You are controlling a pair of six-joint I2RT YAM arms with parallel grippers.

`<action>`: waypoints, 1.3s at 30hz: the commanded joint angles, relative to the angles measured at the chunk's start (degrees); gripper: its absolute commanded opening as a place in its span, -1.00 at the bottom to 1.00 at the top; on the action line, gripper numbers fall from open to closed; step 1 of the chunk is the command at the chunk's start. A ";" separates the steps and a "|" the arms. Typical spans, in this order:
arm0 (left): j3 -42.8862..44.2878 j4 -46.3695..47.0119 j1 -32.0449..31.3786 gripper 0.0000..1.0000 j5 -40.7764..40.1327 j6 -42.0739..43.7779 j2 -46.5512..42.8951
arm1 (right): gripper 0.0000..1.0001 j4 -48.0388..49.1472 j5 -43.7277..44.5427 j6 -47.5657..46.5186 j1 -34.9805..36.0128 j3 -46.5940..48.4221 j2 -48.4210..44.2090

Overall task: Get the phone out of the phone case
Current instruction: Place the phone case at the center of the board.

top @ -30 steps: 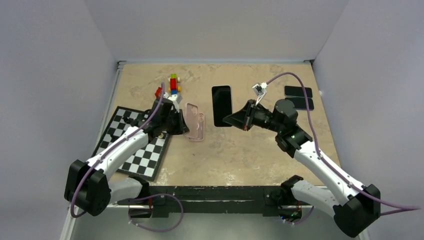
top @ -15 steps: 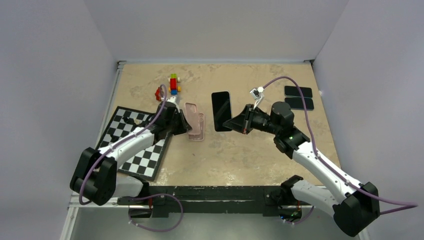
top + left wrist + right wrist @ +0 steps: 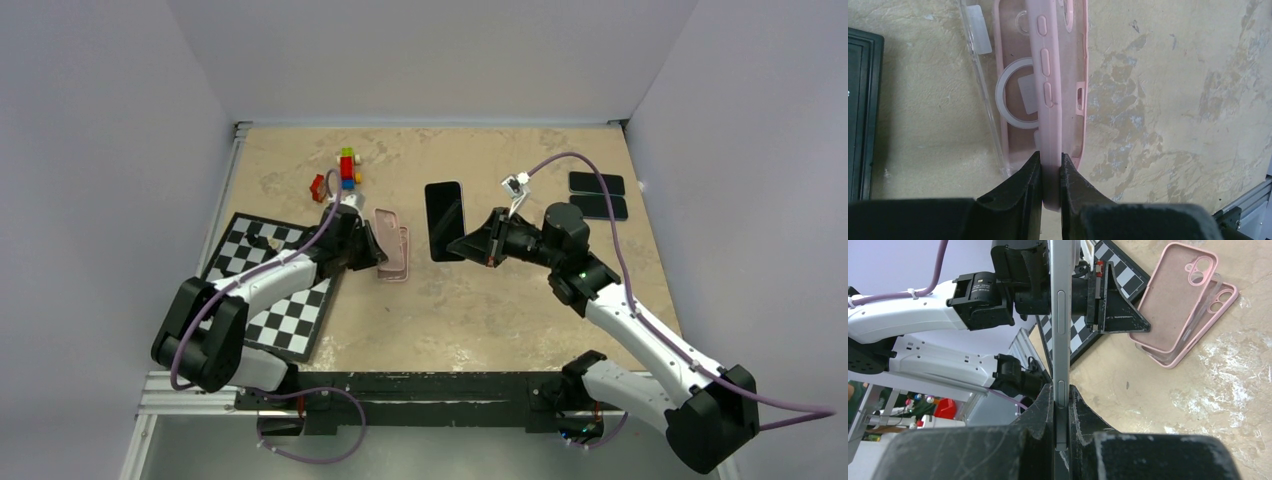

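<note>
The dark phone is clear of the case and is held in the air in my right gripper, which is shut on one of its long edges. The right wrist view shows its grey side rail running up from between the fingers. The pink phone case lies open side up, left of the phone. My left gripper is shut on its near side wall. A clear case lies partly under the pink one.
A checkerboard lies under the left arm. Coloured toy bricks sit behind it. Two dark flat slabs rest at the back right by the wall. Bare tabletop lies in front of the phone.
The right gripper has stayed about in place with the phone. The left arm's elbow has swung inward while its gripper stays on the pink case.
</note>
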 commanded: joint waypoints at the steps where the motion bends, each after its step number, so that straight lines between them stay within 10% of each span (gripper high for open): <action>1: -0.45 2.97 -0.67 -1.00 0.73 -0.57 -0.03 | -1.00 5.74 -1.36 0.11 -0.42 0.60 -1.16; 13: -1.22 -0.22 -0.94 -0.76 0.64 -1.30 -0.49 | -1.00 6.95 -1.88 0.78 -0.91 -0.32 -0.84; 39: 4.29 -11.93 -1.29 0.80 -1.72 1.17 -7.96 | -1.00 8.10 -2.15 1.81 -0.96 -0.58 1.18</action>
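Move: The pink phone case already in the left fingers is held tilted above another pink case lying with a clear case on it. That lying case is about 5 cm ahead of the left hand, 2 cm right and 6 cm below; the chessboard's middle is roughly 29 cm left and 3 cm back, and the toy car some 29 cm ahead and 9 cm left. From the right hand the lying case is about 13 cm ahead, 14 cm left and 25 cm below. The tilted pink case is first eased back and slightly down, about 1 cm each way, over the lying cases by the left hand. Still drifting back, the left fingers then open from nearly shut to almost fully wide and let go of its near end. After some 2.5 cm of backward travel in all, the empty hand rises about 2 cm at the end. ##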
